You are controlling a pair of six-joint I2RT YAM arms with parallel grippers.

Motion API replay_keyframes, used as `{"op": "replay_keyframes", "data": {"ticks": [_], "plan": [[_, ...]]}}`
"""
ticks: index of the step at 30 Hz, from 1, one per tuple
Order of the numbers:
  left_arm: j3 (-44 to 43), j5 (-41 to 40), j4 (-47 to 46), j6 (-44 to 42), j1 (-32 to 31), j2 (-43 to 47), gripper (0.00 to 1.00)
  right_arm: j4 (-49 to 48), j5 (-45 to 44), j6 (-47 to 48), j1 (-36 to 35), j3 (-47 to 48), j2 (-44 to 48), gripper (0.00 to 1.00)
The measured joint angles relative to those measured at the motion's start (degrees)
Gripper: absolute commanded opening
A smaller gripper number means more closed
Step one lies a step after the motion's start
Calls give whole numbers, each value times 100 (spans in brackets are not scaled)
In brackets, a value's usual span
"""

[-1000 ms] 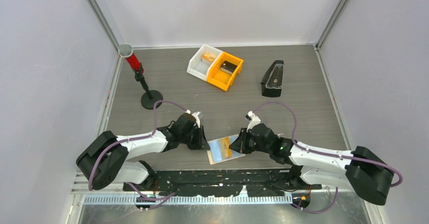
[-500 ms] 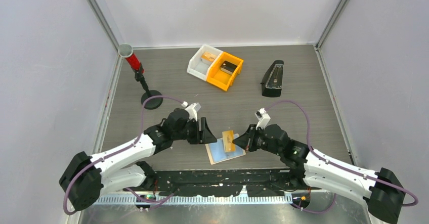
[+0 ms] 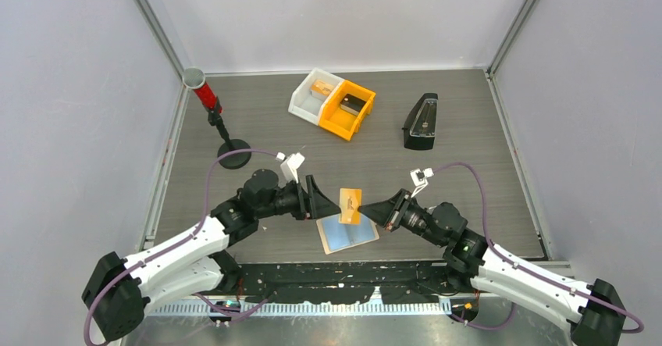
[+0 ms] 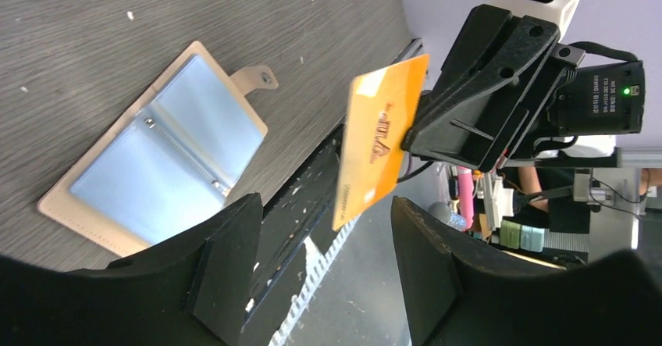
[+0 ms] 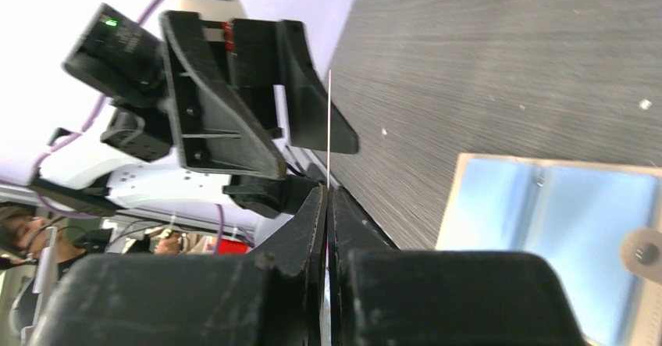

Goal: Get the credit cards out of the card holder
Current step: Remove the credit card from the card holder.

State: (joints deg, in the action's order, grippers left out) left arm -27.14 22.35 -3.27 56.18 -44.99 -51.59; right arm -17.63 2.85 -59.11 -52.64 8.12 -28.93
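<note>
My right gripper (image 3: 373, 209) is shut on an orange credit card (image 3: 350, 205) and holds it upright in the air above the table. In the right wrist view the card is an edge-on thin line (image 5: 329, 127) rising from the closed fingertips (image 5: 316, 205). The tan card holder (image 3: 325, 243) lies open flat below, near the front edge, with light blue inside faces (image 4: 156, 166) and its tab (image 4: 254, 76) showing. My left gripper (image 3: 322, 203) is open and empty, level with the card, its jaws facing the card (image 4: 382, 139) from the left.
A white bin (image 3: 312, 96) and an orange bin (image 3: 349, 110) stand at the back centre. A black wedge case (image 3: 421, 121) is at the back right. A red cylinder on a black stand (image 3: 212, 105) is at the back left. The table's front rail runs just below the holder.
My right gripper has pulled the orange card out of the holder and lifted it up. My left gripper has let go of the holder, risen and stayed open.
</note>
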Motion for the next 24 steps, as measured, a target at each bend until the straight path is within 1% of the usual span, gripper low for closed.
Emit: {"op": "replay_keyframes", "data": {"ticks": [3, 5, 9, 11, 12, 13, 14, 15, 16, 17, 18, 19, 21, 24], "plan": [[39, 42, -203, 96, 0, -2, 64, -332, 13, -44, 0, 0, 20, 5], [57, 92, -354, 179, 0, -15, 62, -520, 46, -90, 0, 0, 2, 5], [127, 197, -761, 361, 0, -74, 51, -844, 133, -157, 0, -9, -140, 5], [197, 271, -1012, 492, 0, -105, 41, -973, 190, -197, 0, -28, -245, 5], [227, 319, -1130, 544, 0, -122, 33, -1034, 227, -216, 0, -44, -302, 5], [234, 341, -1187, 555, 0, -133, 22, -1084, 249, -221, 0, -57, -334, 5], [240, 387, -1279, 623, 0, -153, 18, -1172, 321, -236, 0, -83, -407, 6], [245, 415, -1340, 649, 0, -162, 9, -1193, 332, -236, 0, -90, -420, 9], [251, 446, -1419, 669, 0, -166, 4, -1226, 382, -234, 0, -105, -463, 12], [258, 479, -1469, 684, 0, -166, 0, -1246, 431, -221, 0, -114, -487, 18], [267, 516, -1510, 684, 0, -166, 0, -1233, 481, -184, 9, -116, -496, 21], [273, 566, -1563, 688, 0, -162, 0, -1180, 533, -109, 37, -116, -496, 26], [278, 599, -1574, 656, -2, -131, 0, -944, 688, 103, 107, -68, -463, 31], [313, 629, -1491, 562, -4, -28, 0, -63, 977, 695, 334, 317, -304, 36]]}}
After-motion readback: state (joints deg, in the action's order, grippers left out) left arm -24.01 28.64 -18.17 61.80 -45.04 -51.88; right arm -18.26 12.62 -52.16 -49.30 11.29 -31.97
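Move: Just off the left hand's open fingertips is the orange credit card, its middle some 4 cm to the right, level fore and aft, and about 1 cm higher; the right hand's fingertips lie beyond it, about 7 cm to the left hand's right, 1 cm back and 1 cm higher. The right hand already pinches the card, whose middle is about 3 cm to its left and 1 cm ahead. Below, the open card holder lies about 5 cm right of the left hand, 1 cm back and 15 cm down. Passing the card across in mid-air: the left hand rises about 3.5 cm and edges 1.5 cm right, its fingers tipping up some 10 degrees, then shuts on the card's left edge. Meanwhile the right hand, still pinching the opposite edge, rises 3 cm and moves about 1 cm left, sinks back nearly 2 cm, then opens partway and lets go. ##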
